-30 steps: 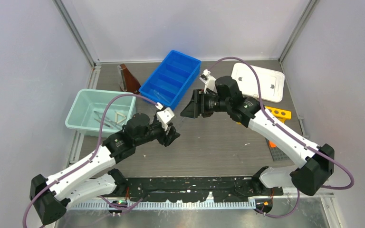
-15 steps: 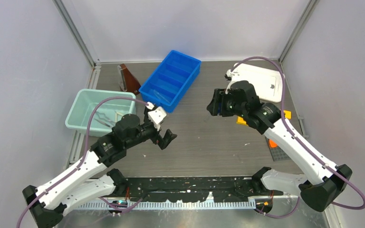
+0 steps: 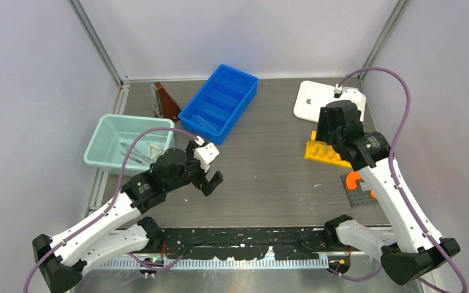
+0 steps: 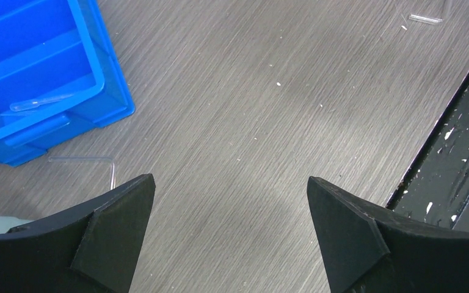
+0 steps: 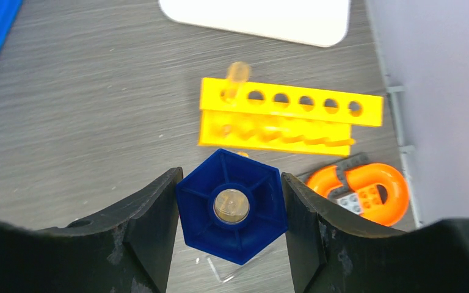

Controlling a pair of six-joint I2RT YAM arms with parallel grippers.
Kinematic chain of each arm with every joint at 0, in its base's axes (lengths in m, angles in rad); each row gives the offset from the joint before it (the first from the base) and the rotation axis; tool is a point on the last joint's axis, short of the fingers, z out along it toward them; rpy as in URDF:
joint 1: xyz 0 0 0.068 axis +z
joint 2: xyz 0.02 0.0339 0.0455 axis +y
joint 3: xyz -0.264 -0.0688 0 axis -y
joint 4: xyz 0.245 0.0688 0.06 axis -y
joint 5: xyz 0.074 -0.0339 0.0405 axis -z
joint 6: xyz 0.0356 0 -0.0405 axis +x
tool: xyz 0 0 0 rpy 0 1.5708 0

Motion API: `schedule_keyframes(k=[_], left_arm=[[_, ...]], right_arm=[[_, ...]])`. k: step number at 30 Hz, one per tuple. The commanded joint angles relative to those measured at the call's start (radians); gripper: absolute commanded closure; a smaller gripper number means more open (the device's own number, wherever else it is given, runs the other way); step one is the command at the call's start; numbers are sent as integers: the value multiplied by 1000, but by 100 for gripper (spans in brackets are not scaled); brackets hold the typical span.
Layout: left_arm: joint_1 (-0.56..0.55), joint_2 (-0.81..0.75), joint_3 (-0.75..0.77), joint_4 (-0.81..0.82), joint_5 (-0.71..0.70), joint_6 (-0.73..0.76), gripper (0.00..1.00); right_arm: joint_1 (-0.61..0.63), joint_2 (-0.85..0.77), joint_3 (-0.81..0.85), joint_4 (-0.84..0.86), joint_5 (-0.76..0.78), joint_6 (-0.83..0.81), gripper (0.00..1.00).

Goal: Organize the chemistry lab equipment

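Note:
My right gripper [image 5: 231, 183] is shut on a blue-capped tube [image 5: 232, 213], seen end-on as a blue hexagon with a clear tube at its centre. It hangs just in front of the yellow holed rack [image 5: 290, 119], near the rack [image 3: 325, 154] in the top view. One pale tube [image 5: 238, 76] stands in the rack's leftmost hole. The white lid [image 3: 314, 104] lies behind the rack. My left gripper [image 4: 231, 201] is open over bare table, holding nothing. A bent clear glass tube [image 4: 85, 160] lies by its left finger. Silver tongs [image 3: 131, 152] and a white triangle [image 3: 152, 151] lie in the teal bin [image 3: 101, 143].
A blue divided tray [image 3: 220, 101] at the back centre holds a clear dropper [image 4: 39, 102]. A brown flask [image 3: 166, 102] stands to its left. An orange ring on a grey studded plate [image 5: 366, 192] lies in front of the rack's right end. A short glass piece [image 4: 424, 18] lies near the table's front edge.
My right arm swung from beside the blue tray to the yellow rack at the right, carrying the tube. My left gripper opened wide and drew back a little toward the left.

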Motion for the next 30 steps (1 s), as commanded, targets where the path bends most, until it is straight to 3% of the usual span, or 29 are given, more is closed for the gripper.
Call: schedule_keyframes(k=[1,6,12,30], left_arm=[[-10,-8,24,-5,5,20,0],[-11,-23,18,-5,7,28,0],[-12,-25,17,-6,3,31,0],[-15,-28,12,-4,6,44,0]], right_arm=[[-73,-16,61,-19,76,-52,62],[-138,24,77,-2,83,-30,63],[-224,63,63,76,-48,12,64],[-322,79,-54,218,-169,53,64]])
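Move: My right hand already holds the graduated cylinder by its blue six-sided foot. The middle of the yellow test tube rack lies about 10 cm ahead, 12 cm to the right and 20 cm below that hand. The white tray is about 18 cm beyond the rack, nearly in line with it; the orange-grey bricks sit some 14 cm nearer than the rack and 5 cm farther right. From my idle left hand the rack is roughly 20 cm ahead, 47 cm right and 15 cm below. I swing my right hand the last 5 cm or so to the right, fast and then easing off, towards the yellow rack. From there I reach about 4 cm forward and sink some 3 cm, turning the hand roughly 15 degrees clockwise while its left side rises a little. My fingers keep their hold on the blue foot, the glass tube pointing down. ##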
